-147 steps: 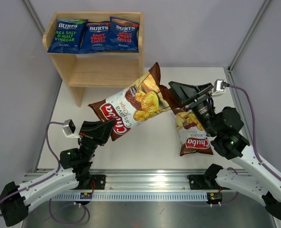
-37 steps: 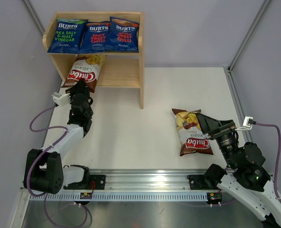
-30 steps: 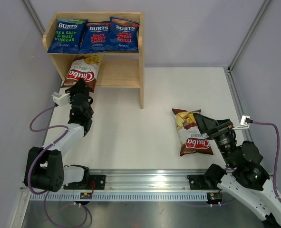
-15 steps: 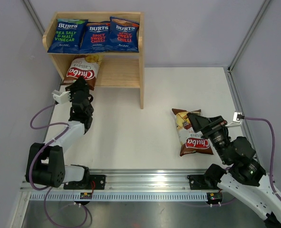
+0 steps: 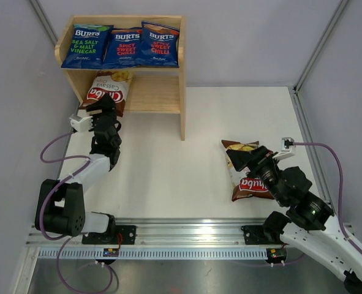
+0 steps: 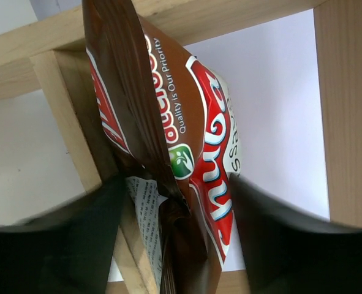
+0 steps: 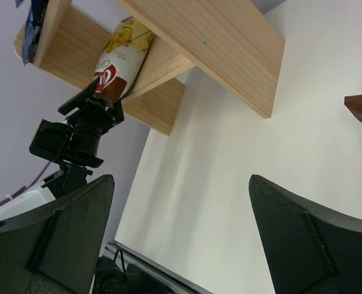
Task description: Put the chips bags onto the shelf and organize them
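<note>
The wooden shelf [image 5: 168, 92] stands at the back left, with three blue Burts chips bags [image 5: 124, 46] lying in a row on its top tier. A brown-and-cream Chuba bag [image 5: 108, 90] lies at the left of the lower tier, its near end sticking out. My left gripper [image 5: 105, 106] is at that end. In the left wrist view the jaws stand apart on either side of the bag [image 6: 187, 141], so my left gripper [image 6: 177, 184] is open. A second Chuba bag [image 5: 249, 179] lies on the table at the right. My right gripper [image 5: 245, 158] hovers open over its far end, holding nothing.
The shelf's right side panel [image 5: 182, 104] reaches down to the white table [image 5: 168, 165]. Grey walls close in the left, back and right. The right wrist view shows the shelf [image 7: 217, 43] and the left arm [image 7: 76, 141] across the table.
My left jaws have spread apart around the Chuba bag, which now rests on the lower tier. My right arm has come down over the second bag.
</note>
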Robot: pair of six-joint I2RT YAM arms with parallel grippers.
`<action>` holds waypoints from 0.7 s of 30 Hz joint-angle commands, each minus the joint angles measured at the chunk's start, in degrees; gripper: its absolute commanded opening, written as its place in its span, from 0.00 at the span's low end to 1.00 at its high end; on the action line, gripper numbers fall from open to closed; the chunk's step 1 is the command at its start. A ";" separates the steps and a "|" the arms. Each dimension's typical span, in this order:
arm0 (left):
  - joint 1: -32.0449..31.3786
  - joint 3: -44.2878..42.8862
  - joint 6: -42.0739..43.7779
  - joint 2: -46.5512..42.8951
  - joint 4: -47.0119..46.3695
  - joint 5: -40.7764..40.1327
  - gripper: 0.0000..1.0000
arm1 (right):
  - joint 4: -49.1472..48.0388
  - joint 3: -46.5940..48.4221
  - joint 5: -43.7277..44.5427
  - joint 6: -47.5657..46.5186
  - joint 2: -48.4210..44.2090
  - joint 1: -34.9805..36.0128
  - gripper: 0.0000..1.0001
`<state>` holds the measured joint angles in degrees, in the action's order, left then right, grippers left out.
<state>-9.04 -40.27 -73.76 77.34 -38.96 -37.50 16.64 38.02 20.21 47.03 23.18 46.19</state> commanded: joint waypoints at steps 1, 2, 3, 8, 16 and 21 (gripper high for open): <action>0.25 -0.42 2.30 -1.40 -2.27 0.31 0.76 | 0.76 2.41 -1.92 -2.11 1.25 0.39 0.99; 0.25 -0.25 2.30 -2.27 -1.91 0.32 0.82 | 0.76 2.41 -1.75 -2.20 1.25 0.39 0.99; 0.25 0.01 1.43 -2.89 -0.34 0.32 0.88 | 0.93 2.24 -1.66 -2.20 1.34 0.39 0.99; 0.25 3.17 -1.74 -6.49 2.74 0.23 0.99 | 1.20 2.32 -1.66 -3.86 1.87 0.30 0.99; 0.34 7.31 -4.64 -16.60 11.88 2.60 0.99 | 12.97 13.48 -2.27 -16.07 25.23 0.30 1.00; 0.25 11.87 -5.35 -25.29 17.58 3.13 0.99 | 13.42 18.22 -8.89 -19.77 39.47 -10.12 1.00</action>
<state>-8.99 -30.35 -78.08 56.77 -25.74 -34.96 27.03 52.60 16.84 32.27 57.58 43.57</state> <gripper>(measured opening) 0.988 0.993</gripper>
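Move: The cassava chips bag on the lower shelf has its front end between the left hand's already parting fingers; its middle is about 9 cm ahead and 2 cm left, roughly level. The shelf's empty right half is some 10 cm ahead and 17 cm right of that hand. The other cassava bag lies on the table about 6 cm ahead, 6 cm right and 27 cm below the right hand; the shelf's right leg stands about 19 cm ahead and 20 cm left. The shelved cassava bag is let go of: the left fingers spread from half open to fully open around its front end, then the hand draws straight back some 7 cm, clear of the shelf. Towards the remaining bag on the table, the open right hand sinks slowly, then fast, about 9 cm in all, while going forward and somewhat left, rolling its left side down some 30 degrees and tipping its fingers down. ##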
